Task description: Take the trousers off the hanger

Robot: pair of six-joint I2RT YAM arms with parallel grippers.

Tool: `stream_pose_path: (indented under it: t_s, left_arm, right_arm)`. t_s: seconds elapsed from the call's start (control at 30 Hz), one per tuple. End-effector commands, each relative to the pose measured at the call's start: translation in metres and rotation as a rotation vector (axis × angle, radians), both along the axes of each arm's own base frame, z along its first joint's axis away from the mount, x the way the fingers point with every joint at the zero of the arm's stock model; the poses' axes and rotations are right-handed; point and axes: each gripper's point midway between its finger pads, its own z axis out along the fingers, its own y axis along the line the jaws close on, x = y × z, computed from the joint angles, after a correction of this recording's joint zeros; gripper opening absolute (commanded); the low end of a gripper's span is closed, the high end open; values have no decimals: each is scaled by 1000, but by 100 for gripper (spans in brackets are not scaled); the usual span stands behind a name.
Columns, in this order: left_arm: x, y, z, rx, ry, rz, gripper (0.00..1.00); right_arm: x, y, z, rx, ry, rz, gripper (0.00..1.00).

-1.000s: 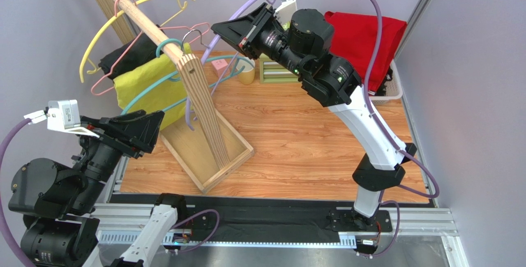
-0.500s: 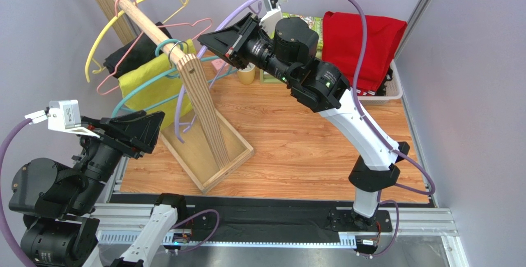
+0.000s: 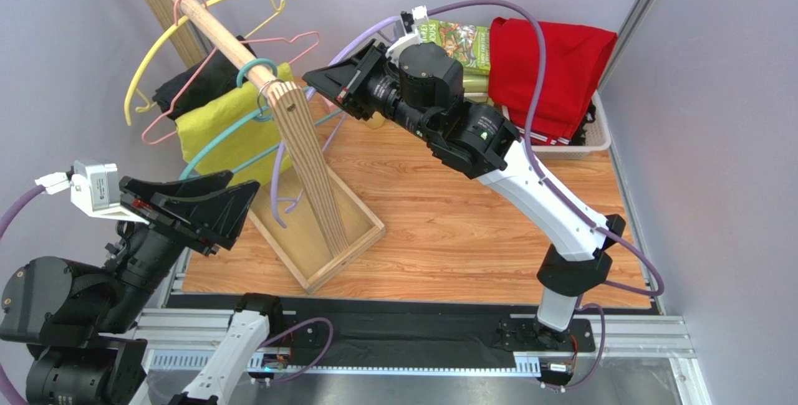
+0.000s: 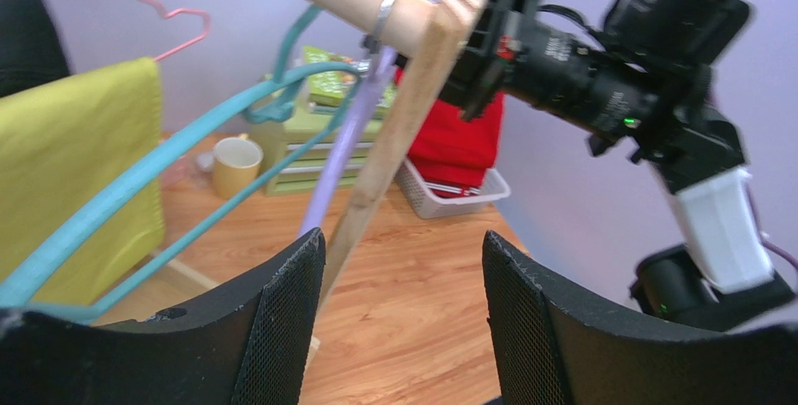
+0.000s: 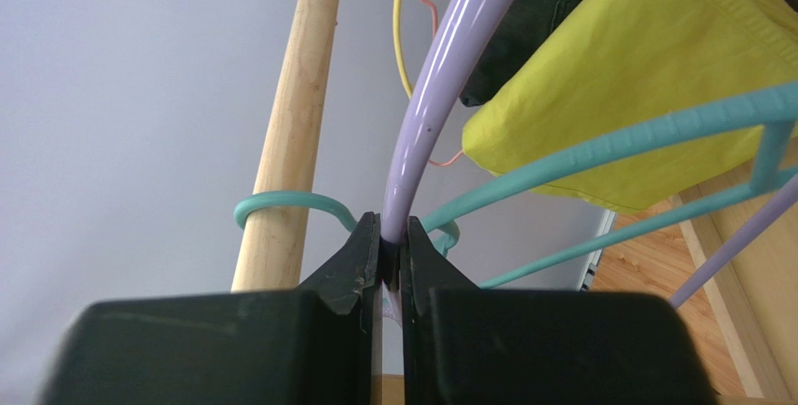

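Observation:
My right gripper [image 3: 311, 76] is shut on the upper arm of a bare purple hanger [image 5: 440, 78], right beside the wooden rail [image 3: 211, 26]. The hanger's metal hook [image 4: 387, 11] loops over the rail near its end post. Black trousers [image 3: 199, 83] hang on a yellow hanger further along the rail, partly hidden behind a yellow-green cloth [image 3: 225, 129] on a pink hanger. Red trousers [image 3: 553, 54] lie heaped on the white basket [image 3: 599, 134] at the back right. My left gripper [image 4: 403, 237] stands open and empty at the near left, apart from the rack.
The rail's wooden post and tray base [image 3: 314, 190] stand on the left half of the table. The yellow hanger [image 3: 169, 36] hangs at the rail's far end. A mug [image 4: 234, 164], a green crate [image 4: 300, 143] and a green book [image 3: 459, 40] sit at the back.
My right arm has swung left with the purple hanger, bringing its hook from beside the rail onto the rail's end. The left gripper has shifted slightly and stayed open.

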Motion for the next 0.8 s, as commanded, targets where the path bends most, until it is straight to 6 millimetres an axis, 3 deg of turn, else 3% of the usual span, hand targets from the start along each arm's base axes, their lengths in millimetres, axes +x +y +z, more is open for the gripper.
stream_pose_path:
  t_s: [0.0, 0.1, 0.13, 0.2, 0.23, 0.27, 0.37, 0.43, 0.73, 0.77]
  left_arm:
    - [-21, -31, 30, 8, -116, -215, 68]
    - [-32, -48, 40, -4, -146, -349, 68]
    - [-34, -52, 46, -7, -174, -386, 68]
    - [-39, -65, 43, -12, -157, -503, 68]
    - [-52, -75, 48, -22, -169, -618, 70]
    - [-48, -81, 45, -29, -139, -678, 70]
    - [-59, -90, 42, 1, -100, -830, 70]
    - [-56, -93, 39, 24, -72, -882, 70]
    - [-46, -102, 31, 25, 37, -1045, 72]
    - [-45, -105, 30, 20, 57, -1083, 71]
  right_arm:
    - [-13, -22, 34, 81, -51, -25, 0]
    - [-17, -28, 33, 74, -52, -24, 1]
    - [-15, -26, 22, 50, -39, -24, 4]
    - [-21, -32, 21, 46, -31, -16, 8]
    - [-21, -31, 13, 29, -22, -12, 15]
    - [-22, -33, 9, 13, -21, -12, 18]
    - [-27, -42, 3, -20, -23, -13, 28]
    - [-33, -52, 6, -30, -49, -9, 34]
    - [-47, -83, -25, -195, -83, 15, 60]
    - [-53, -94, -25, -212, -99, 24, 61]
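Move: The right hand grips the purple hanger, whose hook is already over the rail end, about 8 cm to its left, level fore-and-aft and 4 cm higher. The teal hanger's hook is some 11 cm left and 3 cm farther out; the yellow trousers hang about 15 cm left, 4 cm back and 12 cm below. From the open left hand, that rail end is roughly 17 cm ahead, 4 cm right and 7 cm up. Right fingers open off the purple hanger, retreating about 7 cm right; left hand sweeps right, turning some 55° clockwise. ##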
